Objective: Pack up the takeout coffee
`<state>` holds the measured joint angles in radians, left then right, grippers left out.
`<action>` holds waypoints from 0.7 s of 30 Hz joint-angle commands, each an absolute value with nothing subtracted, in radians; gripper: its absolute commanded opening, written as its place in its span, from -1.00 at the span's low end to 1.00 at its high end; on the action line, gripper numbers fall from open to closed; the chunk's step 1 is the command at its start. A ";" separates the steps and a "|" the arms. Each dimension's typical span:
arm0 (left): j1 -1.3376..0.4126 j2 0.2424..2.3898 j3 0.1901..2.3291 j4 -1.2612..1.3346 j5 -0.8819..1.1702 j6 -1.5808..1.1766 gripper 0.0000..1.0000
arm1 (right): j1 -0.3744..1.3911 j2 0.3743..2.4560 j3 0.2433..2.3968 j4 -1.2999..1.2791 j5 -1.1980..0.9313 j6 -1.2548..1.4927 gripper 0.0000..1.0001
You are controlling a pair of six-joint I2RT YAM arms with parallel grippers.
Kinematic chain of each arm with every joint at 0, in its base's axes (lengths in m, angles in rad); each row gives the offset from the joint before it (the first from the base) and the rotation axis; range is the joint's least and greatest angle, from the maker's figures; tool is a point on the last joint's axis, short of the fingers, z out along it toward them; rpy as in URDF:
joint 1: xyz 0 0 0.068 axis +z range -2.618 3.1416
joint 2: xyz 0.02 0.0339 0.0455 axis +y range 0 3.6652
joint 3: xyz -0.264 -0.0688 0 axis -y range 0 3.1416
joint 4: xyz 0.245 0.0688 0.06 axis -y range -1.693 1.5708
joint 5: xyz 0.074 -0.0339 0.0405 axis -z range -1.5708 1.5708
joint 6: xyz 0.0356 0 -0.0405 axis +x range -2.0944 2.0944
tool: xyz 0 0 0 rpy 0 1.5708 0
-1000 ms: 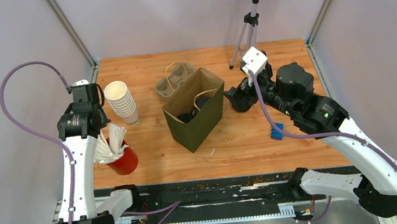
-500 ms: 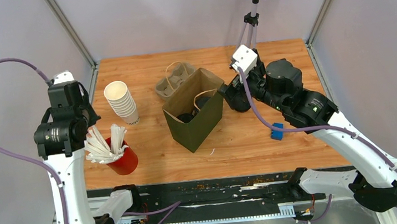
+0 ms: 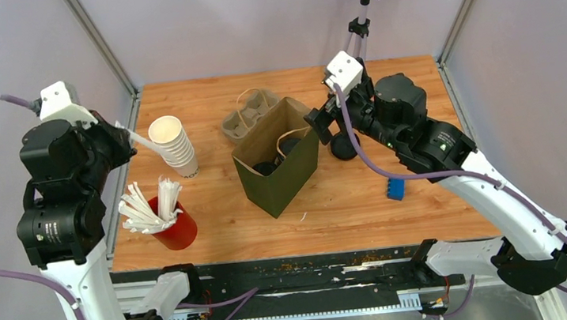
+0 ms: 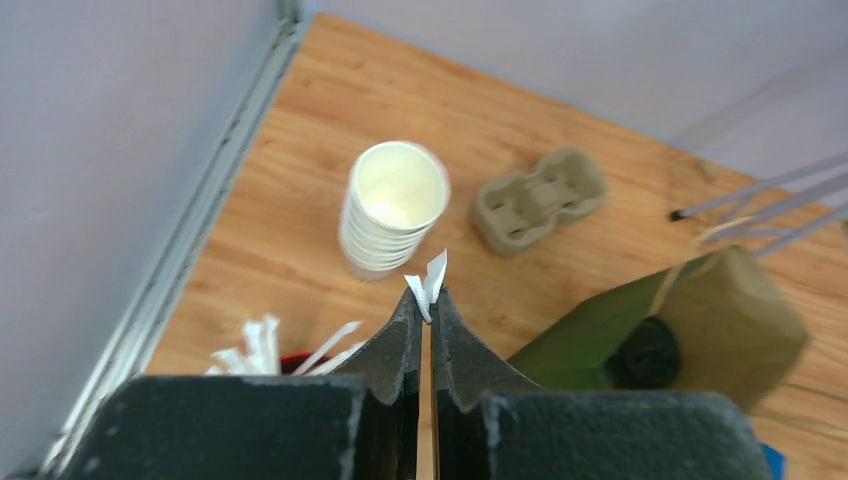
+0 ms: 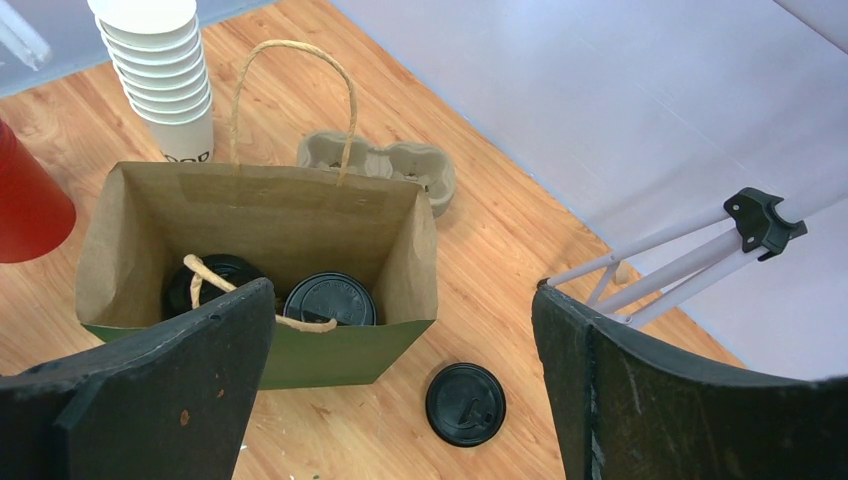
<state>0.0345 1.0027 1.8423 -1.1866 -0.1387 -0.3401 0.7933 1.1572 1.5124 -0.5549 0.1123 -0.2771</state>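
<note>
Two black-lidded cups of takeout coffee (image 5: 329, 299) (image 5: 213, 283) stand inside the open olive-green paper bag (image 5: 330, 355); their sides are hidden. From above they show as dark lids (image 3: 271, 165) in the bag (image 3: 283, 184). My right gripper (image 5: 402, 292) hangs open above the bag's right end (image 3: 323, 128), holding nothing. My left gripper (image 4: 425, 300) is raised at the far left (image 3: 125, 134), shut on a thin white stick (image 4: 430, 280) whose tip pokes out between the fingertips.
A loose black lid (image 5: 465, 403) lies on the table right of the bag. A stack of lidless white cups (image 3: 175, 146), a cardboard cup carrier (image 3: 247, 110), a red cup of white sticks (image 3: 172, 223), a blue block (image 3: 395, 188) and a tripod (image 3: 354, 33) are around.
My left arm rose and swung back-left, lifting a white stick out of the red cup. My right gripper shifted slightly back, uncovering the loose black lid.
</note>
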 commanded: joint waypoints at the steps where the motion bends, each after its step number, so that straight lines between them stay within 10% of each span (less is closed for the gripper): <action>1: 0.042 1.061 1.892 -1.018 0.143 -0.418 -0.88 | 0.789 1.163 1.557 -0.496 0.147 -0.295 1.00; 21: 0.038 1.226 2.065 -0.836 0.514 -0.547 -0.85 | 0.790 1.138 1.543 -0.492 0.186 -0.334 1.00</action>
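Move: The left hand, already high with white straws pinched in its tips, has the green paper bag about 11 cm ahead, 28 cm to its right and some 33 cm below. The cup stack stands roughly 18 cm straight ahead and 34 cm down; the cup holder is 32 cm ahead and 19 cm right; the red straw cup is almost directly beneath, some 37 cm down. From the right hand the bag lies about 4 cm ahead, 12 cm left, 30 cm below. Still pinching the white straws in its nearly shut fingers, the left hand swings about 10 cm to the right, narrowing its sideways gap to the paper bag, while rising roughly 8 cm and going forward some 6 cm; the forward travel dies out near the end as the climb goes on. The wrist turns about 30 degrees clockwise, its right side lifting and the fingers tipping up a little. ##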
